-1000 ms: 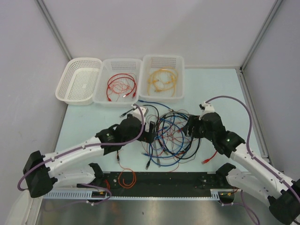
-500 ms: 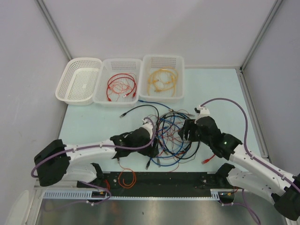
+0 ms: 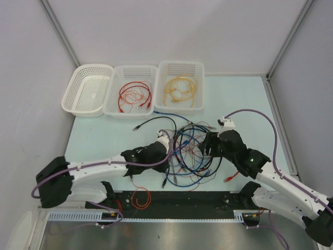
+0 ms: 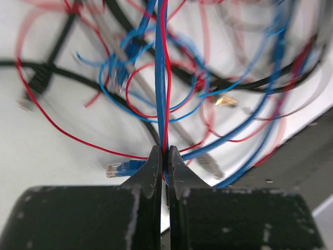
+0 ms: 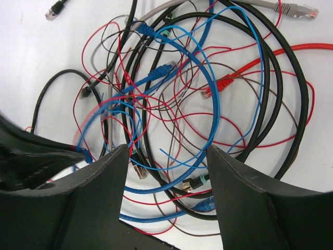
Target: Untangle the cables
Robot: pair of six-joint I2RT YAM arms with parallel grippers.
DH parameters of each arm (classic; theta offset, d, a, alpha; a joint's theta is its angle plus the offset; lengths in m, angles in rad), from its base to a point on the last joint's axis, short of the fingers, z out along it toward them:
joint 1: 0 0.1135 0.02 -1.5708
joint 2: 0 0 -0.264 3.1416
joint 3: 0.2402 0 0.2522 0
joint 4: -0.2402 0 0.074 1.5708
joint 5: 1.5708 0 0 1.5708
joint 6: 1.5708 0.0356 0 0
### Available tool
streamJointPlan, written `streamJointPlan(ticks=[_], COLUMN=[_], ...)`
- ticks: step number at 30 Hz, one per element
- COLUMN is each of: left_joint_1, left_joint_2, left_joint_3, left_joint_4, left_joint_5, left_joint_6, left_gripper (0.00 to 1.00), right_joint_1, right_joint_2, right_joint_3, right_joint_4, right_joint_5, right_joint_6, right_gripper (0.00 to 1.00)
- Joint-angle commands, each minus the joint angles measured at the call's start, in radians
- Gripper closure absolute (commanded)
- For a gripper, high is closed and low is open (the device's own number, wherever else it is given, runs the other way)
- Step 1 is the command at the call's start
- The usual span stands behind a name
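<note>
A tangle of red, blue, black and grey cables (image 3: 191, 151) lies in the middle of the table. My left gripper (image 3: 167, 156) is at the tangle's left edge. In the left wrist view my left gripper (image 4: 165, 155) is shut on a blue cable (image 4: 161, 88) and a thin red wire (image 4: 166, 78) that run straight away from the jaws. My right gripper (image 3: 208, 144) is at the tangle's right edge. In the right wrist view my right gripper (image 5: 166, 156) is open and empty above the cables (image 5: 197, 104).
Three white baskets stand at the back: an empty one (image 3: 87, 95), one with red cables (image 3: 131, 97) and one with yellow cables (image 3: 180, 86). An orange cable loop (image 3: 140, 198) lies on the black strip at the near edge. A red plug (image 3: 229, 178) lies right of the tangle.
My left gripper moved forward and right into the tangle's left edge, then pulled back a little to the left. My right gripper moved slightly left toward the tangle.
</note>
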Motion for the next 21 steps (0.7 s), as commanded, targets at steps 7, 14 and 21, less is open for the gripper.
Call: streamJointPlan(ticks=[7,14,21], left_joint_1=[-0.006,-0.006,-0.006], left_joint_2=[-0.488,-0.468,-0.486], left_joint_3=[0.159,0.383,0.447], left_joint_4=[-0.041,-0.196,-0.194], left_joint_5=[-0.162,-0.235,-0.246], left_joint_6=[0.134,0.28,0.318], left_gripper=[1.0,1.0,1.0], right_joint_1=[0.032,0.035,0.043], right_joint_2=[-0.204,-0.299,-0.225], right_joint_3=[0.005,0.005,0.019], right_joint_4=[0.116,0.214,0.4], right_joint_5=[0.041,0.007,-0.249], right_joint_6=[0.004,-0.016,-0.017], right_gripper=[0.34,0.33,0.32])
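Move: The blue cable, with a thin red wire, is already pinched in the shut left fingertips at the near-left edge of the tangle. The tangle's middle is about 8 cm ahead, 11 cm right and 3 cm below; a black plug lies some 6 cm back, 1 cm left and 3 cm below. From the open, empty right hand, the tangle's middle is roughly 3 cm back, 4 cm left, 12 cm below; the pinched blue cable is about 8 cm back, 17 cm left, 10 cm below. The blue cable and thin red wire stay pinched as the left hand draws them almost straight up out of the tangle, some 26 cm, quick at first and then easing, with a few centimetres forward and left, its fingertips tipping upward by about 30 degrees. Just behind it, the right hand rises clear of the pile by about 12 cm, tilting its fingers up and rolling, still open and empty. ##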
